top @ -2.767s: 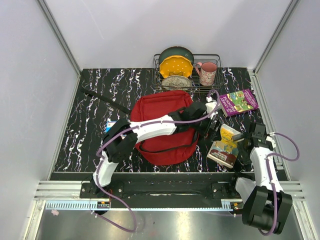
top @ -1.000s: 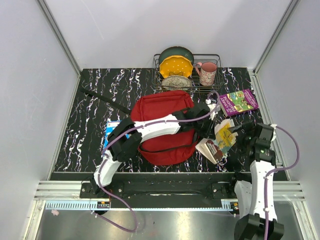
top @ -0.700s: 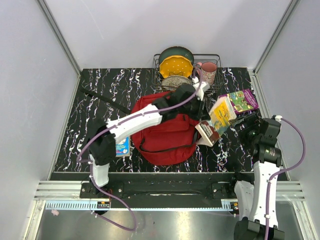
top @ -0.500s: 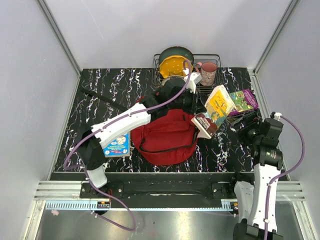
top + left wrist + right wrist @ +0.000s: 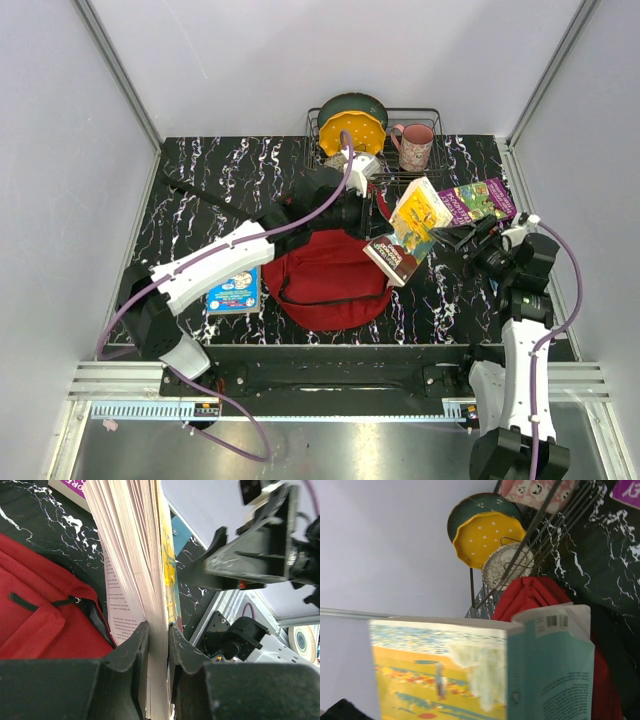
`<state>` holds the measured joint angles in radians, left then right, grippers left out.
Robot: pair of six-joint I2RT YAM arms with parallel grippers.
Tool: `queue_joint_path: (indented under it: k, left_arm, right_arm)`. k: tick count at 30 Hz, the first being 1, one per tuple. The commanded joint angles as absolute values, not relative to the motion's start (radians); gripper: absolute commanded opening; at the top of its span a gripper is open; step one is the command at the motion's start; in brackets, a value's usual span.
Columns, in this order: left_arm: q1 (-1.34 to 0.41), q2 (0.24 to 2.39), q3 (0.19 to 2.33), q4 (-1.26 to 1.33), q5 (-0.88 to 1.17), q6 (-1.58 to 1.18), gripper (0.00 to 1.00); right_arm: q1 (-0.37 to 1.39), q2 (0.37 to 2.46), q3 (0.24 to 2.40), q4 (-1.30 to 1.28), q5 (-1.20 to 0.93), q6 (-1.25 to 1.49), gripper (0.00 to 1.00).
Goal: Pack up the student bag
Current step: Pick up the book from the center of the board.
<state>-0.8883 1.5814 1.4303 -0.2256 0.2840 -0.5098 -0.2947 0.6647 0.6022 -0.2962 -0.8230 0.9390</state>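
The student bag is a red backpack lying flat mid-table; its fabric and a strip of dark lining show in the left wrist view. My left gripper is shut on a thick yellow-covered book, held tilted in the air over the bag's right edge. Both left fingers pinch the book's pages. My right gripper is open just right of the book, not touching it, and appears as a black jaw in the left wrist view. The book's cover shows low in the right wrist view.
A purple book lies at the right, behind my right gripper. A blue booklet lies left of the bag. A wire dish rack at the back holds plates and a pink mug.
My left arm has lifted the book off the table at the bag's right and carried it up, back, then left. My right arm has swung up and left after it, jaws still open.
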Motion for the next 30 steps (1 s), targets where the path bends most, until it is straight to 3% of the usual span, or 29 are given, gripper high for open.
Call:
queue_joint_path:
  k: [1,13,23,25,30]
  left_arm:
    - [-0.885,1.470,1.427,-0.037,0.285,-0.546,0.00]
    - [-0.885,1.457,1.374,0.051,0.345,-0.607,0.00]
    - [-0.885,1.459,1.359,0.078,0.370,-0.621,0.00]
    - [-0.885,1.450,1.347,0.074,0.359,-0.618,0.00]
    - [-0.885,1.442,1.331,0.055,0.337,-0.607,0.00]
  right_arm:
    - [-0.291,0.641,0.560,-0.186,-0.927,0.993,1.00]
    - [-0.267,0.701,0.471,0.081,-0.980,1.112,1.00]
    - [-0.086,0.873,0.497,0.264,-0.913,1.120,0.98]
    - [-0.086,0.864,0.495,0.275,-0.905,1.129,0.93]
    - [-0.086,0.836,0.477,0.336,-0.903,1.169,0.61]
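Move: The book is already pinched by its page edges in my left hand, held up off the table. Its middle lies about 6 cm to the right of that hand, 2 cm ahead and 3 cm below. From my open right hand the book's middle is some 10 cm to the left, about 1 cm back and roughly level. The purple book lies about 12 cm right of my right hand, 12 cm ahead and 17 cm below; the red bag is 29 cm left, straight across, some 18 cm below. I bring my open right hand leftward to the free side of the held book, about 5 cm, mostly in one quick stretch midway, turning it some 15 degrees counter-clockwise. Then I begin closing its fingers at the book's cover side, still well apart. My left hand keeps its pinch, easing up about a centimetre and tipping its fingertips slightly upward. ##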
